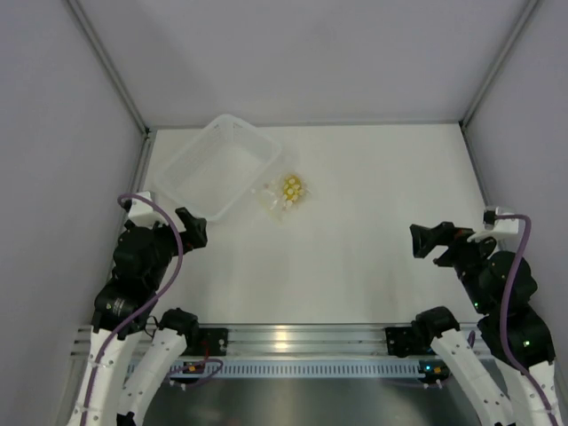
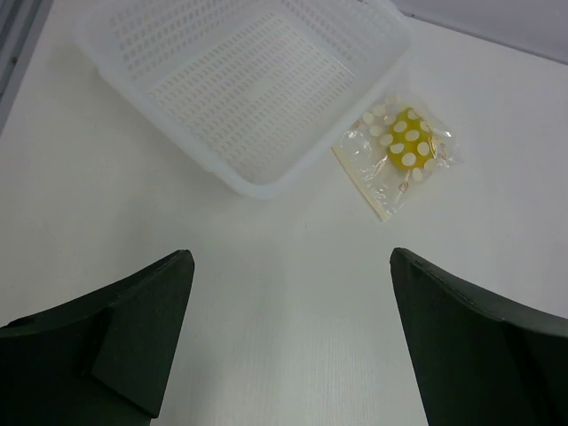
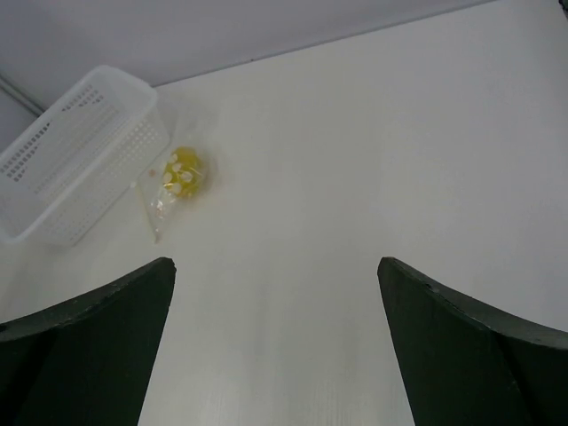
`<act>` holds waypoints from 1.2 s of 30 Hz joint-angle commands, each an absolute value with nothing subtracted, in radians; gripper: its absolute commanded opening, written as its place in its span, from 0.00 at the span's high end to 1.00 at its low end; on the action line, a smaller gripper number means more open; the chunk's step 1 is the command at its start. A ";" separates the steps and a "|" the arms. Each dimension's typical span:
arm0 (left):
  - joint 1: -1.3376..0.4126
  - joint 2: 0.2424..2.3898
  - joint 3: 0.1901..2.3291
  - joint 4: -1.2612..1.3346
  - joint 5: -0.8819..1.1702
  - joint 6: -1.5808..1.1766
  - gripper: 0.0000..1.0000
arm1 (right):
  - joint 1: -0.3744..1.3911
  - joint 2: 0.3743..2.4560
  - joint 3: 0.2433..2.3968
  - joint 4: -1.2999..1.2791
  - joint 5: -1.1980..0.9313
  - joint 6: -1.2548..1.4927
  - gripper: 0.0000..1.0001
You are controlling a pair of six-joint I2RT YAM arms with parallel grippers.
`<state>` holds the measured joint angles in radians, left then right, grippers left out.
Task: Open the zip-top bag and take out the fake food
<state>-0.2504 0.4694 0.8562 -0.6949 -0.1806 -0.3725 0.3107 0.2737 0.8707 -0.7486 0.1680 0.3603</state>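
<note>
The zip-top bag (image 1: 282, 196) lies flat on the white table, just right of the basket. It is clear and crinkly with pale dots, and also shows in the left wrist view (image 2: 390, 160) and the right wrist view (image 3: 170, 191). The yellow fake food (image 1: 292, 188) sits inside it, seen too in the left wrist view (image 2: 408, 146) and the right wrist view (image 3: 184, 169). My left gripper (image 1: 194, 227) is open and empty, near left of the bag. My right gripper (image 1: 429, 242) is open and empty, far to the right.
A translucent white basket tray (image 1: 222, 164) stands at the back left, tilted, its corner close to the bag; it also shows in the left wrist view (image 2: 240, 80). Grey walls enclose the table. A metal rail (image 1: 293, 342) runs along the near edge.
</note>
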 commanded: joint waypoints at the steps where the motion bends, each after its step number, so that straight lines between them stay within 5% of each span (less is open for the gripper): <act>1: -0.252 0.483 0.853 -0.640 -0.179 -0.374 0.02 | 0.299 0.247 0.870 -0.742 0.184 0.362 0.01; 8: -0.252 0.483 0.853 -0.641 -0.181 -0.376 0.02 | 0.299 0.245 0.769 -0.626 0.014 0.454 0.01; 15: -0.252 0.488 0.850 -0.640 -0.176 -0.376 0.02 | 0.301 0.351 0.345 -0.003 -0.383 0.807 0.02; 23: -0.252 0.525 0.853 -0.638 -0.153 -0.371 0.02 | 0.570 0.857 0.244 0.582 -0.103 0.876 0.08; 36: -0.252 0.523 0.850 -0.640 -0.161 -0.373 0.02 | 0.798 1.728 0.590 1.111 0.118 0.968 0.29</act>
<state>-0.2504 0.5201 0.8543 -0.6910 -0.1688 -0.3725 0.7731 1.6428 0.4797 0.8909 0.0574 0.9428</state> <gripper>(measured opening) 0.983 0.717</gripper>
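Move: The bag lies about 32 cm ahead of the right hand, some 34 cm to its left and about 28 cm below it. The yellow spotted fake food sits in the bag's right part, roughly 3 cm right of the bag's middle and level with it in reach. The white basket's middle is some 22 cm left of the bag and 6 cm farther out. From the left hand, the bag is about 28 cm ahead, 17 cm right and 25 cm below. Towards the bag's near side, the right hand sweeps some 28 cm left and 21 cm down, with about 12 cm forward, most of the forward part coming late. It tips down, turns counter-clockwise and rolls left side up, each by 20 to 30 degrees, while the still-open fingers narrow by about a quarter. Nothing is touched. ##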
